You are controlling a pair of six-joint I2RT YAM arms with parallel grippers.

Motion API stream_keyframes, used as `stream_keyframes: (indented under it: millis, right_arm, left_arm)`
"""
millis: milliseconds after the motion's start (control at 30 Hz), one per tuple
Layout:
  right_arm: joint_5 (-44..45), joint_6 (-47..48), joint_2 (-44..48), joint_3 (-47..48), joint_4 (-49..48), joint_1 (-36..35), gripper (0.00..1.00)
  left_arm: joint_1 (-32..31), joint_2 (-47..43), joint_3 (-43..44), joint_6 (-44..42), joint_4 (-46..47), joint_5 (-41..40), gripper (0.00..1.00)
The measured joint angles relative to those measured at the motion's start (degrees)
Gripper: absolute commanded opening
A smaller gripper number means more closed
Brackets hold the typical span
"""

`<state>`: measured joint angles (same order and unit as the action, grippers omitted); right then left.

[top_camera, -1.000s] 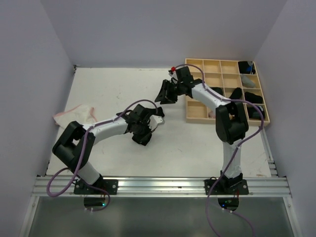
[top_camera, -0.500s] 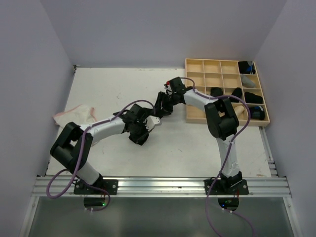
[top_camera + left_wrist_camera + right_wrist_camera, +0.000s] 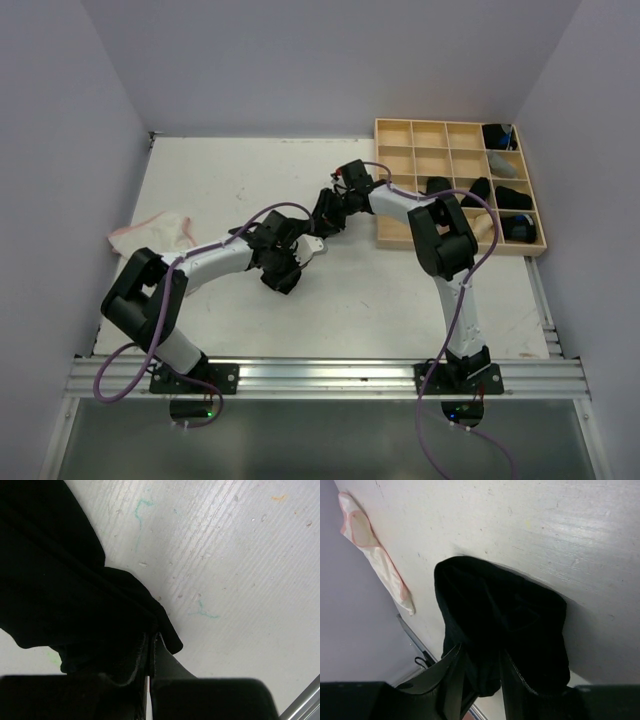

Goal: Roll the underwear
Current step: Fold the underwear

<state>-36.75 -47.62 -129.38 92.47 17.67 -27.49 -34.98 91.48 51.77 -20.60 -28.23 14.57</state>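
A black underwear point(image 3: 505, 610) lies bunched on the white table between my two grippers. In the right wrist view my right gripper point(image 3: 482, 672) is closing on a thick fold of it, and the cloth fills the gap between the fingers. My left gripper point(image 3: 152, 642) is shut, pinching a thin edge of the same black underwear point(image 3: 60, 590). From above, the left gripper point(image 3: 288, 268) and the right gripper point(image 3: 328, 212) sit close together mid-table. A whitish underwear with pink edging point(image 3: 150, 232) lies flat at the far left, also in the right wrist view point(image 3: 375, 555).
A pale wooden grid tray point(image 3: 400, 228) stands at the back right, with dark rolls point(image 3: 512, 197) in its right-hand cells. The right arm's elbow hangs over the tray's near left corner. A metal rail point(image 3: 330, 375) runs along the front edge.
The right gripper has swung from beside the tray leftward and nearer, toward the left gripper, and its jaws have narrowed on the black cloth. The left gripper has barely shifted.
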Motion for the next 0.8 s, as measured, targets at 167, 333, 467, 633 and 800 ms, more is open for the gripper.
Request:
stream_keyframes:
  millis: [167, 333, 467, 633, 800]
  right_arm:
    - [-0.3, -0.6, 0.0, 0.1, -1.0, 0.0, 0.35]
    - [-0.3, -0.8, 0.0, 0.1, -1.0, 0.0, 0.26]
    - [-0.2, -0.6, 0.0, 0.1, -1.0, 0.0, 0.07]
    - [0.2, 0.5, 0.8, 0.1, -0.2, 0.0, 0.0]
    - [1.1, 2.5, 4.0, 0.1, 2.1, 0.1, 0.0]
  left_arm:
    - [0.0, 0.0, 0.0, 0.0, 0.0, 0.0, 0.0]
    - [0.0, 0.0, 0.0, 0.0, 0.0, 0.0, 0.0]
    - [0.0, 0.0, 0.0, 0.0, 0.0, 0.0, 0.0]
    - [0.0, 0.0, 0.0, 0.0, 0.0, 0.0, 0.0]
    - [0.0, 0.0, 0.0, 0.0, 0.0, 0.0, 0.0]
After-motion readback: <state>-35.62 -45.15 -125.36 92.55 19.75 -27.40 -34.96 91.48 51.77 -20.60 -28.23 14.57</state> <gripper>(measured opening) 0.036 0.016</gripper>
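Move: The far-right gathered part of the underwear lies right at the half-open right fingers, some 1 cm to their left and 1 cm below, with no offset ahead or back. The near corner, shut in the left fingers, is about 15 cm back and 10 cm left of the right hand and a couple of centimetres lower; the wooden organizer's middle is roughly 9 cm ahead and 34 cm right. From the left hand, the gathered part is about 15 cm ahead, 11 cm right and level in height. The right hand stays almost in place over the far gathered part of the underwear while its fingers shut from under half open and pinch the black cloth, then it goes up about 3 cm with hardly any tilt, still aiming to the left and down. The left hand stands still with its closed fingers, keeping its grip on the near corner low by the table as the right hand lifts against it. ##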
